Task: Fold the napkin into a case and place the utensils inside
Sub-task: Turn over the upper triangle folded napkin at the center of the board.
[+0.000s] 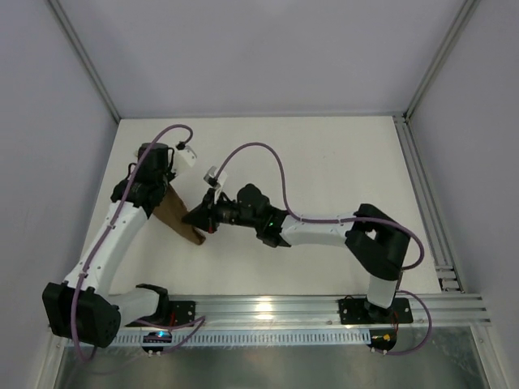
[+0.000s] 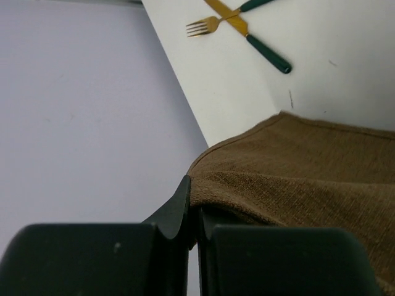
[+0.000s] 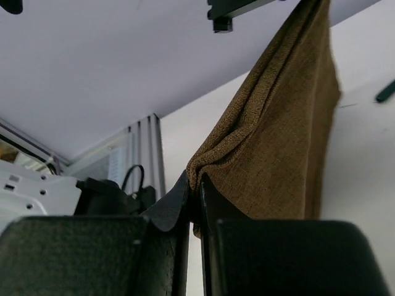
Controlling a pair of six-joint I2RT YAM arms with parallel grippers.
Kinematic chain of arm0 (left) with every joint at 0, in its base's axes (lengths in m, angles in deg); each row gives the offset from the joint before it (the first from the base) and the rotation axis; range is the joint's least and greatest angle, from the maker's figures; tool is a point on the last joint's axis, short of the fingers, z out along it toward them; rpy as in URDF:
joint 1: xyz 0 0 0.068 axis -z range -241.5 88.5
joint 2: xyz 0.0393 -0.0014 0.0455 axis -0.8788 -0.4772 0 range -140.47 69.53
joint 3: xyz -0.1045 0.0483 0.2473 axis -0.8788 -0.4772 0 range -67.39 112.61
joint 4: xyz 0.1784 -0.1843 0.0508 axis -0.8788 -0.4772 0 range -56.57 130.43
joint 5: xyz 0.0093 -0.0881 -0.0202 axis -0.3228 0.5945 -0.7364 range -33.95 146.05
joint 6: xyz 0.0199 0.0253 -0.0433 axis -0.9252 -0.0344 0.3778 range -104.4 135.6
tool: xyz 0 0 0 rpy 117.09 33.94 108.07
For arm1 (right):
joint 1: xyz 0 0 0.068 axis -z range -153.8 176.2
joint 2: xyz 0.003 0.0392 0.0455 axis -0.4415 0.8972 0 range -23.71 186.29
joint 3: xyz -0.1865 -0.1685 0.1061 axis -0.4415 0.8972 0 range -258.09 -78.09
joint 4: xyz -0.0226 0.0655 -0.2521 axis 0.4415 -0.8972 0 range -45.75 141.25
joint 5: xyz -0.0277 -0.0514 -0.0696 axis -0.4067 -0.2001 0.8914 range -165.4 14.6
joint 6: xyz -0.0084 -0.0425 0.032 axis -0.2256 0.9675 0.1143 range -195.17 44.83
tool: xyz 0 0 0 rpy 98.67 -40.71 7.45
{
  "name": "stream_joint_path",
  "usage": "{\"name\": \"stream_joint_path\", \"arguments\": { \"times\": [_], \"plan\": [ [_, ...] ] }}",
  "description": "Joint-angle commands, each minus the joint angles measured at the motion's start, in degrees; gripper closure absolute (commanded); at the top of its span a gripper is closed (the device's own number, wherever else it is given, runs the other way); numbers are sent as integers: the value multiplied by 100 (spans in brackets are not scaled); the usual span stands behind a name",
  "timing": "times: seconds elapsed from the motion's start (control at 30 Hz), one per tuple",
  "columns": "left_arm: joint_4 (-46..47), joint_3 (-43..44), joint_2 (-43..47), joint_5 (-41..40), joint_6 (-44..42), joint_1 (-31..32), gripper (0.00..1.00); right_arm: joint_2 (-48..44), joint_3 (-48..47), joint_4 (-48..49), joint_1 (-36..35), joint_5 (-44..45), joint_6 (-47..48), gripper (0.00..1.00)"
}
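The brown napkin (image 1: 180, 217) hangs lifted off the white table, stretched between both grippers. My left gripper (image 2: 192, 198) is shut on one edge of the napkin (image 2: 308, 160), with the cloth pinched between its jaws. My right gripper (image 3: 195, 186) is shut on a bunched corner of the napkin (image 3: 278, 142), which rises from there toward the left arm. From above, the left gripper (image 1: 169, 188) is at the cloth's far end and the right gripper (image 1: 197, 217) at its near end. The utensils lie crossed on the table: a gold fork (image 2: 203, 26) and a dark-handled piece (image 2: 266, 53).
White walls close in the table at the back and both sides. A metal rail (image 1: 442, 235) runs along the right edge, another (image 1: 324, 308) along the near edge by the arm bases. Purple cables (image 1: 268, 158) loop above the arms.
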Motion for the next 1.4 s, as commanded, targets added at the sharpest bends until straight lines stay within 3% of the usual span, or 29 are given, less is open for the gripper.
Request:
{"name": "stream_joint_path", "arguments": {
  "times": [0.0, 0.13, 0.33, 0.6, 0.77, 1.0, 1.03, 1.13, 1.17, 1.2, 1.27, 1.37],
  "plan": [
    [579, -16, -132, -311, -860, -143, 100, 695, -294, 1467, -365, 298, -1758, 97],
    [931, 106, -686, -197, -948, -135, 100, 1094, -198, 1917, -453, 746, -2770, 97],
    [1335, 449, -1520, 198, -536, 128, 100, 464, 408, 1355, -427, 1650, -2236, 97],
    [1671, 633, -2794, -144, -220, 1832, 100, -513, 2358, 1284, 21, 2513, -2788, 97],
    [1601, 1238, -3998, -416, 1, 2387, 100, -1154, 3509, 1249, 215, 2952, -2991, 97],
    [1443, 1784, -4650, -373, 413, 3178, 99, -2094, 4610, 810, 241, 3796, -3483, 96],
    [1416, 1855, -4720, -381, 457, 3283, 96, -2157, 4663, 688, 233, 3823, -3492, 96],
    [1329, 2135, -4923, -382, 651, 3398, 60, -2228, 4777, 555, 241, 3815, -3510, 96],
    [1232, 2232, -4932, -329, 738, 3425, 39, -2228, 4838, 555, 233, 3815, -3571, 96],
    [1092, 2329, -4836, -224, 1017, 3434, 30, -2237, 4874, 555, 233, 3850, -3615, 96],
    [558, 2645, -4582, 74, 1388, 3434, 17, -2263, 4996, 616, 241, 4025, -3755, 96],
    [-14, 2691, -3651, 391, 2082, 3434, 12, -2333, 5111, 686, 277, 4166, -3870, 96]
  ]
}}
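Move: The left gripper holds one corner of the raised napkin. That corner's laying spot at the board's centre is about 27 cm right of it, 6 cm ahead and 20 cm below; the utensils lie some 20 cm ahead, 3 cm left, 22 cm below. The right gripper, pinching the other corner, has its spot roughly 23 cm right, level fore and aft, 18 cm below; the hanging napkin's middle is 4 cm ahead, 6 cm left, 8 cm below. Sweep both grippers right and down, drawing the raised napkin back over the board's centre, after letting the right one finish a short 4 cm swing left. Bring the left about 30 cm right, slightly forward, open it near the board to release its corner, then lift slightly. Keep the right pinched, lower it about 18 cm, and swing its fingers clockwise towards forward while dipping them. ##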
